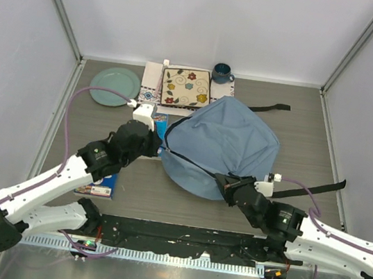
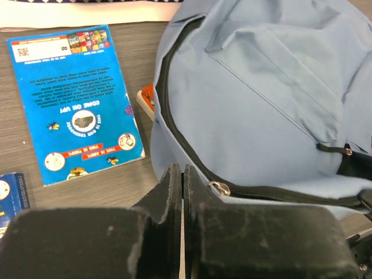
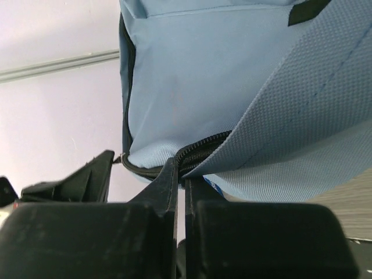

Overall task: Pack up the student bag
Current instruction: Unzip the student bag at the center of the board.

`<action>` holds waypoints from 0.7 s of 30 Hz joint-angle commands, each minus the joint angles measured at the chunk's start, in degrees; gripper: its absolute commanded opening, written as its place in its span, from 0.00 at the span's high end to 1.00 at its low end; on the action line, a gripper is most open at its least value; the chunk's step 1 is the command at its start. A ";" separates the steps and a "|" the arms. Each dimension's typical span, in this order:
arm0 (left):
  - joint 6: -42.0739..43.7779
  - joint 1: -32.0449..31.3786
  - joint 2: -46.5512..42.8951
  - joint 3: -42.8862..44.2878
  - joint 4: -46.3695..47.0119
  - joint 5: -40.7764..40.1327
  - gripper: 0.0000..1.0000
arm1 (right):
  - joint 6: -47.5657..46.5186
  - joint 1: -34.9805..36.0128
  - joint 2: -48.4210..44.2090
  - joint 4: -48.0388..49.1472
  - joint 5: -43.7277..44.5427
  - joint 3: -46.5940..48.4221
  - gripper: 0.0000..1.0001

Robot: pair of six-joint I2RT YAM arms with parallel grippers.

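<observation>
The student bag (image 1: 225, 142) is a large light-blue backpack lying in the middle of the table. Its dark zipper (image 2: 174, 125) runs along the near left edge. My left gripper (image 1: 161, 147) (image 2: 182, 170) is shut at the bag's left edge, pinching the zipper line beside a small metal pull ring (image 2: 220, 187). My right gripper (image 1: 225, 182) (image 3: 181, 167) is shut on the bag's near zipper edge (image 3: 203, 148), and the fabric there is raised off the table. A blue book (image 2: 75, 99) (image 1: 159, 125) lies flat just left of the bag.
A second blue book (image 1: 101, 184) lies partly under my left arm. An orange-edged object (image 2: 146, 99) pokes out from under the bag. A green plate (image 1: 115, 87), a floral plate (image 1: 186, 87) on a white mat and a dark mug (image 1: 222, 72) stand at the back. Black straps (image 1: 316, 189) trail right.
</observation>
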 commanded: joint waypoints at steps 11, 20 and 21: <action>-1.89 8.32 5.77 0.64 2.72 5.75 1.00 | -26.39 -1.37 -11.33 -24.06 5.80 2.46 0.99; -5.06 7.80 8.93 2.13 6.86 21.13 1.00 | -48.21 -1.45 -9.15 -16.33 0.36 6.77 0.99; -5.06 7.10 9.28 2.66 6.86 21.23 1.00 | -51.10 -1.45 -8.36 -15.45 -0.17 6.94 0.99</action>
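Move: The zipper's slider sits at the bag's left corner, about 3 cm to the right of the left hand, level with it and roughly 2 cm lower; its pull is already between that hand's fingers. From the same hand the bag's middle lies some 20 cm right, 7 cm ahead and 12 cm down, and the blue book 8 cm ahead, 6 cm left, well below. From the right hand, already pinching the bag beside the zipper, the slider is roughly 17 cm left, 6 cm ahead and slightly higher. The bag's near edge is drawn to the right by the right hand, which keeps its pinch beside the zipper, goes about 5 cm right and a little back, and rolls some 35 degrees, its left side dropping. The left hand, still gripping the zipper pull, first nudges forward and left, then sinks some 2 cm and follows the bag to the right, its fingers tipping slightly farther down. ##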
